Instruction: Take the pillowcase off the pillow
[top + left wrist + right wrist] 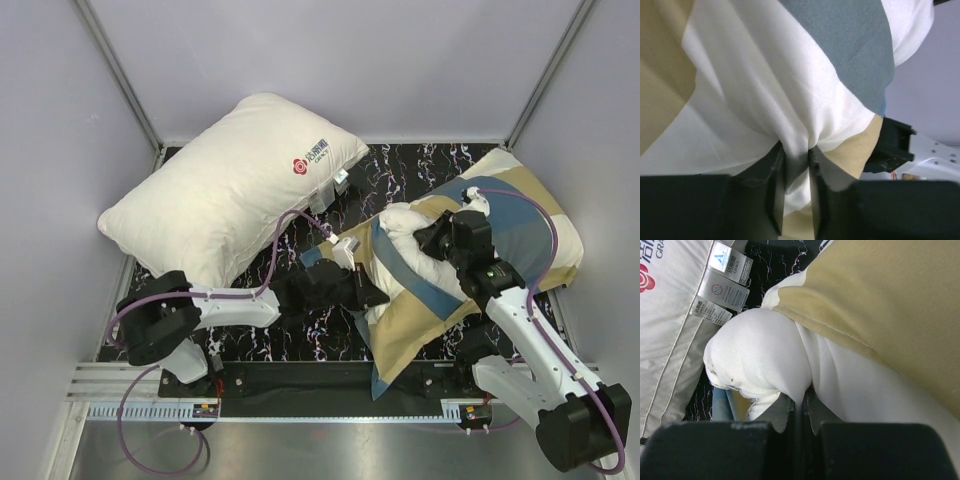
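The pillowcase [420,310], in teal, tan and cream checks, lies at the right of the table with its open end toward the middle. A plump white corner of the pillow [405,225] bulges out of that opening. My left gripper [362,280] sits at the opening's edge. In the left wrist view it [796,150] is shut on a gathered fold of the pillowcase [790,95], in its cream check. My right gripper [432,240] rests on top, just behind the bulge. In the right wrist view it [801,400] pinches white cloth at the base of the pillow [755,350] corner.
A second white pillow with a red logo [240,180] lies at the back left, its sewn labels [722,285] close to the exposed corner. The tabletop [400,170] is black marbled. Grey walls enclose three sides. A metal rail [300,410] runs along the near edge.
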`<state>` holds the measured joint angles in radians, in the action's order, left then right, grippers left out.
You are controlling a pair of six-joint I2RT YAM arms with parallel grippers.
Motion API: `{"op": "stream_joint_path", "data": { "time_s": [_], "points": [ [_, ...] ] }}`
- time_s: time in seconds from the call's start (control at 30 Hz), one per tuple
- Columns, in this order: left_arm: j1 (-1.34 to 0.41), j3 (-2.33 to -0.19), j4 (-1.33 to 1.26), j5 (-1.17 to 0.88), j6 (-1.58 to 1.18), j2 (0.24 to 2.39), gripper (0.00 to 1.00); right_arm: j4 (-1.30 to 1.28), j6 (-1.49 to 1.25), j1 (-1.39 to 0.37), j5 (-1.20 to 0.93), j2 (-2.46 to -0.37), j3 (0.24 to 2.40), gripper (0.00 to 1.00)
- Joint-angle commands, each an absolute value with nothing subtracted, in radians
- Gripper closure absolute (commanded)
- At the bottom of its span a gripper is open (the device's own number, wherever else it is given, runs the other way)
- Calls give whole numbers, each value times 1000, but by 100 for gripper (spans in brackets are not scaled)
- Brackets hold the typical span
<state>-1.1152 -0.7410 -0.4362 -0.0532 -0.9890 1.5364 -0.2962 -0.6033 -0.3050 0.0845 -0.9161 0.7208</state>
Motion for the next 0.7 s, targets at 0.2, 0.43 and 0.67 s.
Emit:
{"op": "stream_joint_path", "data": {
  "time_s": [0.2,0.43,0.67],
  "points": [
    [-973,-621,-675,-120,-1075,1459,100,-373,-514,-304,46,-899,765,100],
    [-795,-633,-468,-129,-963,1335,100,-497,-511,-429,26,-735,824,16],
    [-724,-666,-414,-152,-919,1312,100,-634,-571,-656,196,-690,851,0]
  ]
}}
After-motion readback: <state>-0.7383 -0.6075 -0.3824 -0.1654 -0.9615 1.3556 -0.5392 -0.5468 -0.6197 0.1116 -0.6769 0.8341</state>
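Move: My left fingers are around a fold of the striped pillowcase, right at the pads and not fully shut. From them the white pillow bulge lies about 13 cm ahead and 9 cm right, slightly higher; the case's blue corner is some 12 cm ahead and 15 cm left, lower. The bare pillow's tags are roughly 27 cm ahead and 12 cm left. My right hand still grips the white bulge; the fold is about 14 cm behind it and 9 cm to its left. I finish shutting my left fingers on the pillowcase fold, then drag it forward and left about 14 cm, nearly level, towards the bare pillow, turning the hand some 15 degrees counter-clockwise. Once that pull is under way I open my right fingers wide, let go of the white bulge and draw back about 8 cm, rising and easing left. ##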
